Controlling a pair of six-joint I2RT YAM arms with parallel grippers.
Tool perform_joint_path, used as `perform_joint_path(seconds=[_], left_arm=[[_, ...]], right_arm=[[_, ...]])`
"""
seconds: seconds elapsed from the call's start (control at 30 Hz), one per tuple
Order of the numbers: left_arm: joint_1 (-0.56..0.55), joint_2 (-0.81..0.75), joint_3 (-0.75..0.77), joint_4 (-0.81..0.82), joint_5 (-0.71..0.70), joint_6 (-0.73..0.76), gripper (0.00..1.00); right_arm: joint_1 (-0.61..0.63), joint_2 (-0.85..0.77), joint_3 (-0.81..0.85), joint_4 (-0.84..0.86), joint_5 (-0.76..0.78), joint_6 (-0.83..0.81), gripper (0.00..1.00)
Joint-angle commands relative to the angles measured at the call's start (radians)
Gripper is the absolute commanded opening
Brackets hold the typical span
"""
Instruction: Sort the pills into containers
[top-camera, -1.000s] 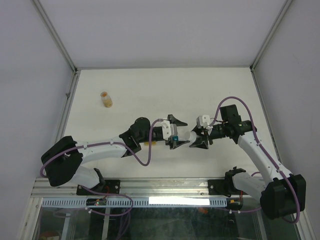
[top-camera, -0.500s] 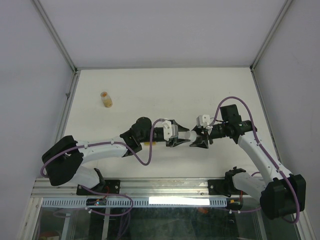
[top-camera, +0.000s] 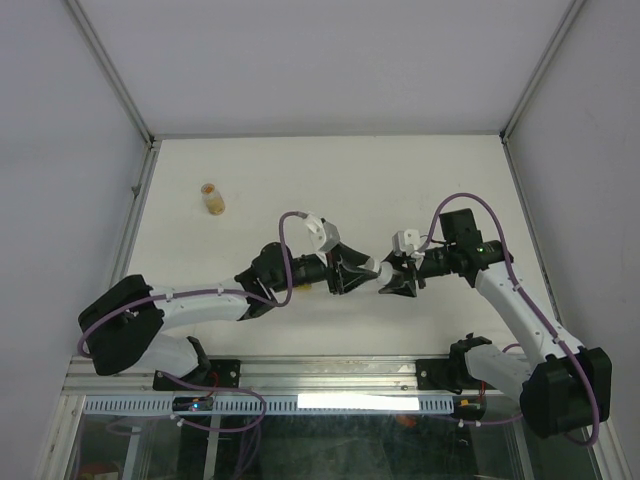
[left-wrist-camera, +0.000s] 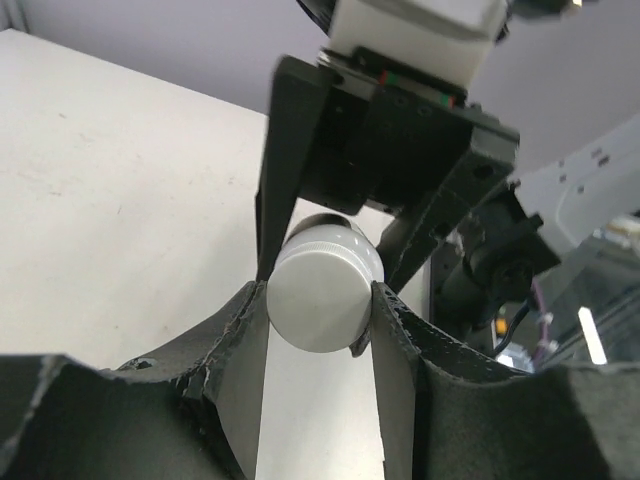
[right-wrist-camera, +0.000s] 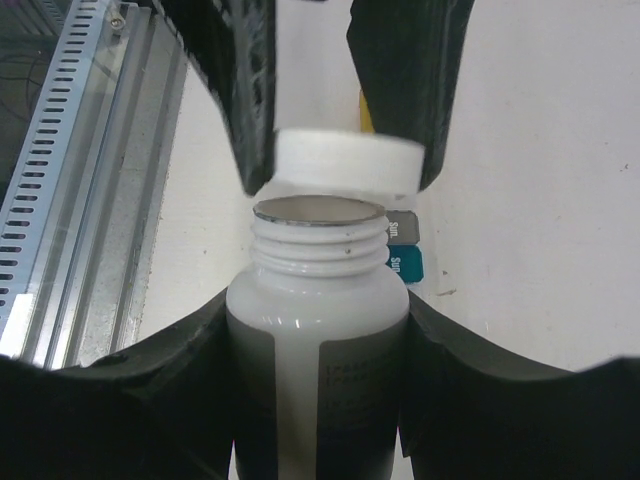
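Note:
My right gripper (right-wrist-camera: 318, 312) is shut on a white pill bottle (right-wrist-camera: 318, 285), held level above the table with its threaded mouth open. My left gripper (left-wrist-camera: 320, 312) is shut on the bottle's white cap (left-wrist-camera: 318, 285). In the right wrist view the cap (right-wrist-camera: 345, 160) sits a sliver off the neck. The two grippers meet tip to tip in the top view, left gripper (top-camera: 360, 272) against right gripper (top-camera: 392, 279). The containers (right-wrist-camera: 404, 250) lie on the table under the bottle; only a grey and a teal compartment marked "Sun." and a bit of a yellow one show. No pills are visible.
A small amber bottle (top-camera: 212, 199) stands at the far left of the white table (top-camera: 330, 180). The slotted metal rail (right-wrist-camera: 80, 190) runs along the near edge. Grey walls enclose the table on three sides.
The left gripper went from open to shut around the cap, and its wrist then rolled. The right gripper kept its hold on the bottle and stayed in place.

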Motion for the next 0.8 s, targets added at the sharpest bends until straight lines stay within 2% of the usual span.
perform_joint_path(seconds=[0.0, 0.2, 0.33, 0.47, 0.53, 0.6, 0.67, 0.7, 0.77], left_arm=[[0.006, -0.080, -0.013, 0.119, -0.202, -0.341, 0.00], [-0.004, -0.146, -0.013, 0.015, -0.344, -0.401, 0.00], [0.012, -0.214, -0.052, -0.147, -0.516, -0.387, 0.00], [0.093, -0.288, -0.105, -0.348, -0.730, -0.412, 0.00], [0.174, -0.313, -0.131, -0.442, -0.751, -0.448, 0.00], [0.263, -0.323, -0.155, -0.507, -0.741, -0.472, 0.00], [0.343, -0.321, -0.183, -0.540, -0.711, -0.486, 0.00], [0.372, -0.314, -0.193, -0.549, -0.704, -0.492, 0.00], [0.415, -0.287, -0.205, -0.562, -0.694, -0.499, 0.04]], right_arm=[[-0.005, 0.001, 0.019, 0.006, -0.012, -0.002, 0.00], [-0.012, 0.000, 0.021, 0.007, -0.013, 0.004, 0.00], [-0.030, -0.012, 0.031, -0.003, -0.039, 0.011, 0.00], [-0.058, -0.033, 0.037, 0.018, -0.073, 0.051, 0.00], [-0.076, -0.046, 0.040, 0.056, -0.093, 0.111, 0.00], [-0.098, -0.065, 0.042, 0.121, -0.111, 0.202, 0.00], [-0.126, -0.103, 0.034, 0.260, -0.119, 0.372, 0.00], [-0.141, -0.125, 0.020, 0.369, -0.109, 0.484, 0.00], [-0.159, -0.168, -0.024, 0.698, 0.031, 0.820, 0.00]])
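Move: The left fingers hold the white cap; clear table for it lies about 14 cm ahead, 24 cm left and some 20 cm below. From that hand, the open bottle is roughly 5 cm right, 1 cm back and 4 cm lower; the yellow packs lie 16 cm left and 6 cm ahead, the teal pack 6 cm left and 6 cm ahead, both 20 cm down. From the right hand, that clear spot is about 14 cm ahead, 28 cm left, 16 cm down. Left hand lifts the held cap, then sweeps some 20 cm left, forward and down, away from the bottle. ##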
